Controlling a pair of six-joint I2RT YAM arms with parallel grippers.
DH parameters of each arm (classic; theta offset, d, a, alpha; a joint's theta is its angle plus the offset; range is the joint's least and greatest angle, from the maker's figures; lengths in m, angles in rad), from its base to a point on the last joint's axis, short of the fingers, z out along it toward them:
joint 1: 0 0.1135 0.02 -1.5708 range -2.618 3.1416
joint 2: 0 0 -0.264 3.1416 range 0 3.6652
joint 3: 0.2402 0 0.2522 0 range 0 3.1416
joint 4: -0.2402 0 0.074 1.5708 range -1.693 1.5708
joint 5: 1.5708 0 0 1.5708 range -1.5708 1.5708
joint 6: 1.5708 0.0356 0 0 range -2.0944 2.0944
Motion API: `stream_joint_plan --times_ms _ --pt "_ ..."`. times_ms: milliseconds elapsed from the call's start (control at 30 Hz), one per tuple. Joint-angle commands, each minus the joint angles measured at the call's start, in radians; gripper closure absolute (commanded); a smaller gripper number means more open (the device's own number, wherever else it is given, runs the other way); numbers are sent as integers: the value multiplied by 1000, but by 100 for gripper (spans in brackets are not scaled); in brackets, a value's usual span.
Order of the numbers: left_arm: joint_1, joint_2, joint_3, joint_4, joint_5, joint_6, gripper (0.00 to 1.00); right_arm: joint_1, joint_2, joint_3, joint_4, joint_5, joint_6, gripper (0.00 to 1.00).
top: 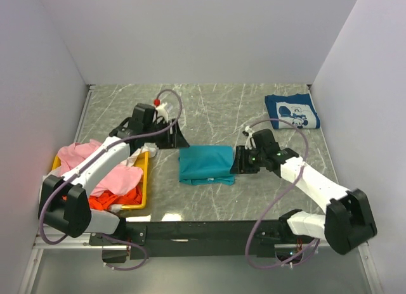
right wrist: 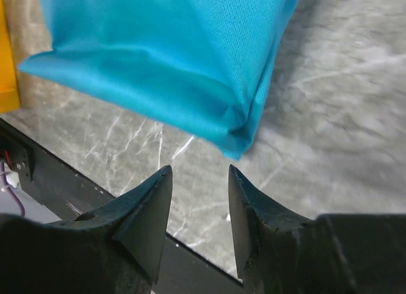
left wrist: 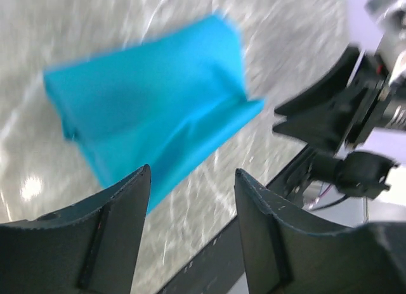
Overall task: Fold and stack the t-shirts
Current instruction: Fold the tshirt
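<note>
A teal t-shirt (top: 205, 164) lies folded into a rectangle in the middle of the table. My left gripper (top: 179, 140) hangs open just off its far left corner. In the left wrist view, the teal cloth (left wrist: 152, 110) is beyond the gripper (left wrist: 192, 177), whose jaws hold nothing. My right gripper (top: 236, 162) stands open at the shirt's right edge. Its wrist view shows a folded corner of the teal shirt (right wrist: 171, 53) just ahead of the empty gripper (right wrist: 200, 173). A folded navy t-shirt (top: 292, 110) with white print lies at the back right.
A yellow tray (top: 144, 180) at the left holds a heap of pink (top: 120, 177) and orange (top: 114, 199) t-shirts. A corner of the tray (right wrist: 6, 66) shows in the right wrist view. White walls close in the table on three sides. A black rail (top: 190, 230) runs along the near edge.
</note>
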Motion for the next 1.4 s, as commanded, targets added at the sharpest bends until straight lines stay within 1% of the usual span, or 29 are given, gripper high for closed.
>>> stream_joint_plan --times_ms 0,133,300,333,367,500,667,833,933,1200,1367 --pt "-3 44 76 37 3 8 39 5 -94 69 -93 68 -9 52" --pt "-6 138 111 91 33 -20 40 5 -90 136 -35 67 -7 51" --pt "-25 233 131 122 67 11 39 6 83 201 109 4 5 51" --pt "-29 250 139 111 70 20 40 8 131 204 128 -21 9 51" --pt "-32 282 142 108 68 28 40 11 153 212 142 -30 12 51" --pt "-40 326 111 140 79 45 41 38 232 212 179 -58 12 51" --pt "-40 362 62 168 56 42 40 86 237 174 157 -65 16 52" --pt "-41 376 21 200 73 25 41 101 203 120 146 -70 31 52" --pt "-43 380 6 206 67 22 41 103 220 107 136 -78 26 52" --pt "-45 395 -7 197 33 22 41 126 240 100 85 -92 5 53" --pt "-45 408 -4 193 32 22 41 149 269 65 74 -96 -7 53"
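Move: The folded teal t-shirt lies below the open hands. Its middle is about 8 cm right of the left hand, 2 cm back and 14 cm below; from the right hand it is some 11 cm left, 3 cm ahead and 5 cm below. The yellow basket's middle is roughly 29 cm left of the left hand and 6 cm back. The folded navy t-shirt lies about 23 cm ahead and 20 cm right of the right hand. Up and forward about 6 cm goes the open right hand first, then leftward over the teal shirt's right edge while sinking and drawing back, ending over its near right part, turned some 10 degrees counter-clockwise. The open left hand hops slightly forward, then sinks and edges right, about 12 cm lower overall, tilting further down, its tips coming onto the shirt's left part. ##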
